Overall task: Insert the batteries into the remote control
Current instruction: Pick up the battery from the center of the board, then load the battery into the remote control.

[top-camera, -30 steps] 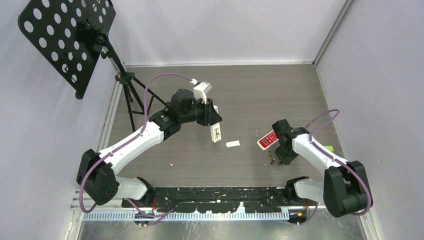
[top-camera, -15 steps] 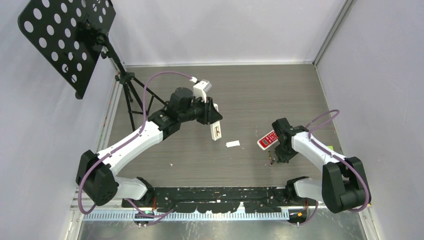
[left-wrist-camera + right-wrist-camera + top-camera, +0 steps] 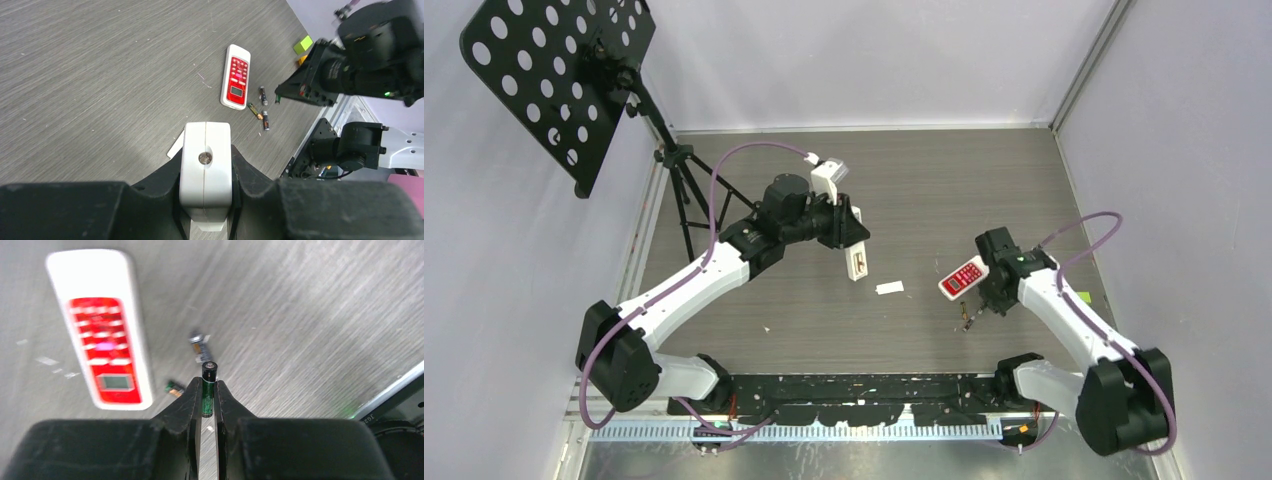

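Note:
My left gripper [image 3: 848, 238] is shut on a white remote control [image 3: 857, 265], holding it in the air with its free end pointing down; in the left wrist view the black fingers clamp both sides of the remote [image 3: 205, 165]. My right gripper [image 3: 208, 386] is shut on a green battery [image 3: 208, 392] that sticks out past the fingertips, above the table. It hovers at the right [image 3: 990, 299], beside a red-and-white remote [image 3: 961, 279]. Loose batteries [image 3: 255, 110] [image 3: 265, 120] [image 3: 262, 95] lie next to that remote [image 3: 235, 77].
A small flat white cover [image 3: 889, 288] lies on the table between the two arms. A tripod [image 3: 686, 190] with a perforated black plate [image 3: 559, 75] stands at the back left. Green [image 3: 303, 44] and orange [image 3: 301, 60] blocks sit near the right wall.
My right gripper has closed on the green battery and risen from the table. The left arm with the white remote has barely moved.

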Controlling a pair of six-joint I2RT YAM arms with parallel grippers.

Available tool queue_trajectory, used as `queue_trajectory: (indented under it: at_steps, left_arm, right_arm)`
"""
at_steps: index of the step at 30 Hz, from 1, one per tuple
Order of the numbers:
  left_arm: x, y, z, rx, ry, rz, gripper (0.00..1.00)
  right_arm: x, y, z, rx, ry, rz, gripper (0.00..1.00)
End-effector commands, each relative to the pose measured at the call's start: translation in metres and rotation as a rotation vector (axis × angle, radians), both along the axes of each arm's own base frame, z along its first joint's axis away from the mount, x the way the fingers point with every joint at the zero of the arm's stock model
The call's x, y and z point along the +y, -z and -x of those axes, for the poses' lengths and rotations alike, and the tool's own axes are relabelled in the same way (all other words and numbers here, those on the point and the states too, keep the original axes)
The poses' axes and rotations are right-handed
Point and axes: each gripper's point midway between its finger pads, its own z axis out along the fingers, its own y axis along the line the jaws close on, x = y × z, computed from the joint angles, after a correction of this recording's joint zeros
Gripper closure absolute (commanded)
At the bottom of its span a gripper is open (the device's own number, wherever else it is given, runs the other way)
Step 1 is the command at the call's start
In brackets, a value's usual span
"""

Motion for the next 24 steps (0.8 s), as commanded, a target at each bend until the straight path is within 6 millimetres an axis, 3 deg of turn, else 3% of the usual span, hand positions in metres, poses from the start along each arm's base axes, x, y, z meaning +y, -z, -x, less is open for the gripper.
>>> queue_trajectory:
  at_steps: [1, 5, 11, 15, 18, 21, 24]
  left_arm:
    - [-0.011, -0.036, 0.003, -0.07, 0.061, 0.087, 1.0]
    - [-0.021, -0.043, 0.02, -0.07, 0.168, 0.141, 1.0]
    - [-0.032, -0.063, 0.043, -0.081, 0.321, 0.233, 1.0]
    - [-0.035, -0.071, 0.045, -0.054, 0.322, 0.271, 1.0]
    - [-0.041, -0.077, 0.042, 0.068, 0.285, 0.306, 1.0]
    - [-0.049, -0.08, 0.043, 0.199, 0.283, 0.365, 1.0]
    - [-0.054, -0.082, 0.045, 0.258, 0.296, 0.404, 1.0]
  right_arm:
    - [-0.003, -0.06, -0.027, -0.188, -0.061, 0.017, 0.92]
    - [0.017, -0.115, -0.051, -0.389, -0.176, -0.056, 0.92]
    - [0.075, -0.209, -0.082, -0.816, -0.456, -0.254, 0.92]
    - [0.113, -0.256, -0.077, -0.994, -0.655, -0.358, 0.9]
    - [0.139, -0.288, -0.068, -1.112, -0.771, -0.41, 0.9]
    - [0.162, -0.31, -0.054, -1.184, -0.88, -0.408, 0.9]
    - [0.183, -0.32, -0.045, -1.203, -0.972, -0.362, 0.9]
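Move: The green battery is already in my right fingers, just clear of the table. The open remote in my left hand is about 28 cm left, 8 ahead and 20 above them. Near the table, from my right hand, the red-keyed remote is about 9 cm ahead, 5 left; the silver battery 3 ahead, 2 left; the battery cover 7 ahead, 22 left. From my left hand, the green battery is some 28 cm right, 9 back, 20 below. I lift the pinched green battery fast with my right hand, about 25 cm up and slightly forward, then sweep it 16 cm left towards the open remote, swinging the fingers up from pointing down and round counter-clockwise. My left hand keeps hold of the remote and comes to meet it, rising 5 cm and going about 4 cm right and back, while turning clockwise and rolling. ##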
